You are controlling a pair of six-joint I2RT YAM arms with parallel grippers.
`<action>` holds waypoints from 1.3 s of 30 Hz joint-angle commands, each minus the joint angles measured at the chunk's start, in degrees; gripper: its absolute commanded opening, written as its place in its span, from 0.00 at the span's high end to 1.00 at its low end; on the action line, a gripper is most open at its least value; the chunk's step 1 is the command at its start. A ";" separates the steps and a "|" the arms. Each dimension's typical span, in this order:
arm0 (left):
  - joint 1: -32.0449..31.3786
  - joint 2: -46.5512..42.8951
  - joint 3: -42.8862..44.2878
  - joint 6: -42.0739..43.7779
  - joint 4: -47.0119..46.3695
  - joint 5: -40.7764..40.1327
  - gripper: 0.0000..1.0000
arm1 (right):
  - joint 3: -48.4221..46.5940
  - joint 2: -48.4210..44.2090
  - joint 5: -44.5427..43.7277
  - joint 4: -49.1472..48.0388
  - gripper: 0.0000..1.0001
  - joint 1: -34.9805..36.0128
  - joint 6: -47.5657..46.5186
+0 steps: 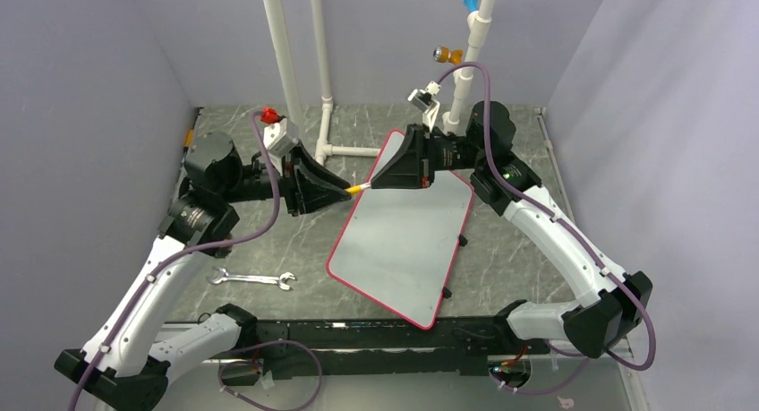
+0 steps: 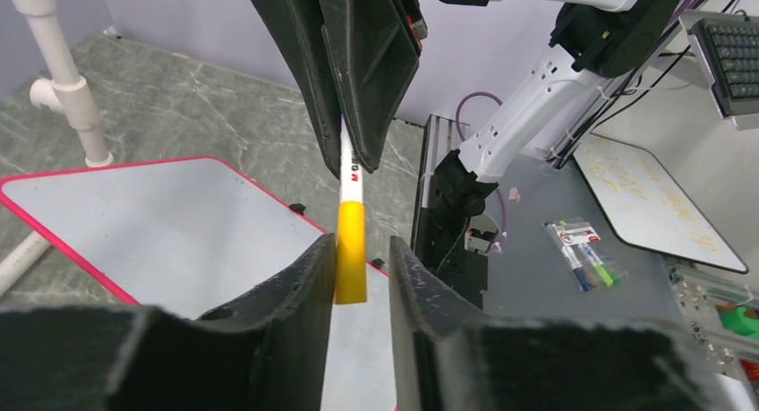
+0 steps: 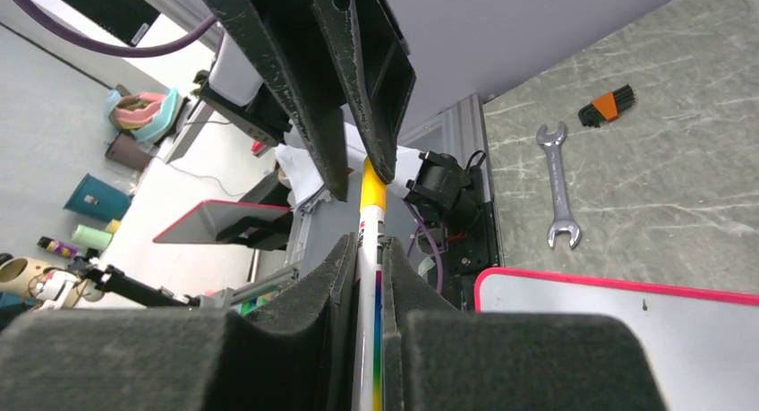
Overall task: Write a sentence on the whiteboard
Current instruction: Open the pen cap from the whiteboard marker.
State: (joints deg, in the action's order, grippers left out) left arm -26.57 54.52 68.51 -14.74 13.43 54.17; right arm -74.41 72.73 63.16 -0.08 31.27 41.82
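The whiteboard (image 1: 403, 241) lies flat on the table, pale grey with a thin red rim, and is also seen in the left wrist view (image 2: 161, 223) and the right wrist view (image 3: 626, 339). Its face is bare; the sentence is not in view. A marker (image 1: 358, 189) hangs level above the board's far left corner, between both grippers. My right gripper (image 1: 376, 183) (image 3: 367, 245) is shut on its white barrel (image 3: 370, 223). My left gripper (image 1: 345, 192) (image 2: 358, 241) straddles its yellow cap (image 2: 350, 250): one finger touches the cap, and a narrow gap shows at the other.
A silver wrench (image 1: 252, 278) (image 3: 559, 196) lies on the table left of the board, with a folded hex key set (image 3: 607, 105) further off. White pipe uprights (image 1: 327, 115) stand at the back. Grey walls close in three sides.
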 commanded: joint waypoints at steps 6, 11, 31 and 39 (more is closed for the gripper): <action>-3.30 2.36 1.44 1.09 -1.32 -0.04 0.66 | -1.81 -2.91 1.32 -3.53 1.00 -0.59 0.24; -3.85 2.53 1.27 1.26 -1.49 -0.52 0.89 | -1.36 -3.29 1.64 -3.92 1.00 -0.96 0.47; -3.67 -3.78 -0.92 4.79 2.32 -4.52 1.00 | -0.38 -5.51 2.79 -2.00 1.00 -4.43 -0.20; -2.08 -7.46 -3.06 2.68 1.46 -8.77 1.00 | 0.48 -7.06 3.64 -1.34 1.00 -6.36 -0.40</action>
State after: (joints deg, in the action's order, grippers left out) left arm -29.52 48.40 65.67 -11.53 15.66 48.23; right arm -74.39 67.16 65.19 -0.08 25.52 41.80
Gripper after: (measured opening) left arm 0.122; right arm 0.132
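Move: The marker's yellow cap sits just beyond the left fingers, its middle about 3 cm to the right, 1 cm ahead and 2 cm below that hand point. From the right hand, which already holds the white body, the cap is some 5 cm left and nearly level. Far below, some 36 cm down, the whiteboard's middle lies about 15 cm ahead and 5 cm right of the right hand; the wrench is roughly 23 cm left and 4 cm ahead of the left hand. Rightward and slightly down, about 2 cm, the left hand eases its half-open fingers over the cap and pinches it, while the right hand, keeping its grip on the marker body, rises about 1 cm. After a hold the two pull apart: left hand some 2.5 cm to the left and a little back, right hand about 2.5 cm to the right and rising, its fingers tipping up slightly. ##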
